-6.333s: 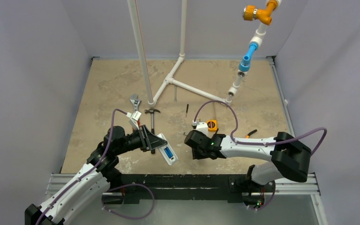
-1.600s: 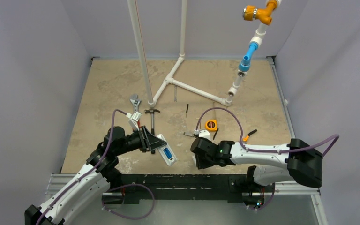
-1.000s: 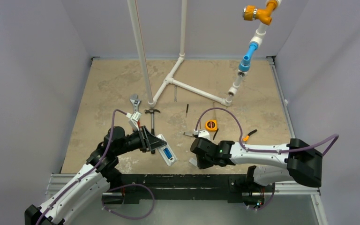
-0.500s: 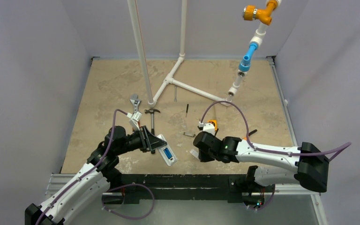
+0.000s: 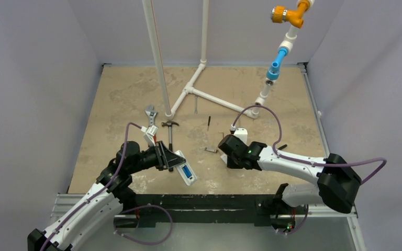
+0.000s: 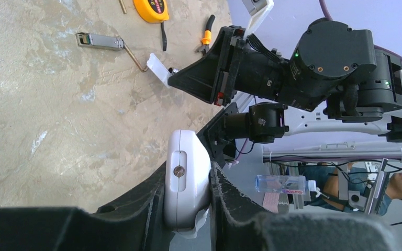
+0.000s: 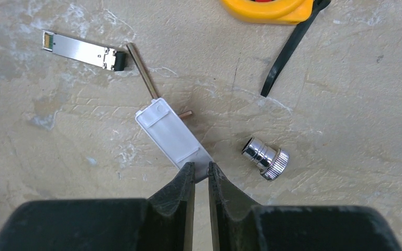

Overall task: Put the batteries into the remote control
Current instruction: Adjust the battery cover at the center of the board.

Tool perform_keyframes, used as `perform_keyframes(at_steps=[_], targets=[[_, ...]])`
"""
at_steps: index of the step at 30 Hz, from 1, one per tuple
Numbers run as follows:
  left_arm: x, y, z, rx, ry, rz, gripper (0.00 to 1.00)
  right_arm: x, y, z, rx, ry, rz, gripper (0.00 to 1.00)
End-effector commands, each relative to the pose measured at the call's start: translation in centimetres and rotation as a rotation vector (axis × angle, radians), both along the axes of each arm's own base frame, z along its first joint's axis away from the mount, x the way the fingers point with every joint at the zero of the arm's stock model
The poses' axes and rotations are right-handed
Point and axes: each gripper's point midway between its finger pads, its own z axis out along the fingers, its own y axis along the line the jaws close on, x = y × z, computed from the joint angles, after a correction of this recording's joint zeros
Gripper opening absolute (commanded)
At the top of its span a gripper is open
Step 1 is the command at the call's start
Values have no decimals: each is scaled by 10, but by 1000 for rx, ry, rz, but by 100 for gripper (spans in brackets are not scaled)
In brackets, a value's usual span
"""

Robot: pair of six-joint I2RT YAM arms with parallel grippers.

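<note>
The white remote control [image 5: 185, 169] hangs tilted above the table near the front edge, my left gripper [image 5: 172, 159] shut on its end. A blue patch in its back recess is the batteries [image 5: 187, 171]; how many I cannot tell. The left wrist view shows the remote's rounded end [image 6: 187, 172] squeezed between the black fingers [image 6: 152, 196]. My right gripper [image 5: 223, 150] stands to the right of the remote, shut on one end of a small flat grey-white cover piece [image 7: 171, 137]. That cover [image 6: 157, 68] sticks out of the gripper's tip above the table.
Under the right gripper lie a chrome cylinder [image 7: 265, 157], a thin rod [image 7: 141, 70], a silver module [image 7: 81, 50] and a yellow tape measure [image 7: 272, 8]. A hammer [image 5: 170, 137] and wrench [image 5: 150, 112] lie behind the left gripper. White pipe frame [image 5: 204, 94] stands at the back.
The right gripper has carried the cover piece from near the front edge a little way up and toward the table's middle. The left arm and remote have not moved.
</note>
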Motion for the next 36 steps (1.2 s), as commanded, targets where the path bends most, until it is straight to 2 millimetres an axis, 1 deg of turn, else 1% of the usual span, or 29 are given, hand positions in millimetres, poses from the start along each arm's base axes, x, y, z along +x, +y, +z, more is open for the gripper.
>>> perform_keyframes(at_steps=[1, 10, 16, 21, 29, 33, 36], targets=[[2, 1, 12, -13, -45, 6, 0, 14, 7, 6, 17, -37, -48, 11], [3, 1, 10, -13, -39, 9, 0, 5, 2, -5, 22, -1, -65, 12], [3, 0, 11, -16, -41, 6, 0, 8, 0, -7, 10, -11, -89, 13], [2, 1, 10, -14, -40, 6, 0, 9, 2, -8, 8, -6, -93, 14], [3, 1, 8, -13, -39, 6, 0, 5, 4, -9, 17, 10, -76, 27], [3, 1, 9, -14, -39, 5, 0, 10, 5, 1, 31, -26, -60, 32], [3, 1, 9, -13, -40, 6, 0, 16, 11, 11, 37, -68, 19, 36]])
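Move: The right fingers hold the near end of the battery cover. Its middle lies some 2 cm ahead, 2 cm left and 1 cm below them; the board is about 3 cm down. The hex key lies 5 cm ahead and 4 cm left, the metal module 7 cm ahead and 7 cm left, and the silver connector 1 cm ahead and 5 cm right. From the left hand, the cover is about 5 cm ahead, 16 cm right and 13 cm below. Straight down over the board, the right hand lowers the pinched battery cover about 1 cm onto the hex key and pauses. It then sinks a little further, about 1.5 cm in all, as its fingers open and let go of the cover's near end. It finishes by rising some 0.5 cm, fingers still spreading on either side of that end. ##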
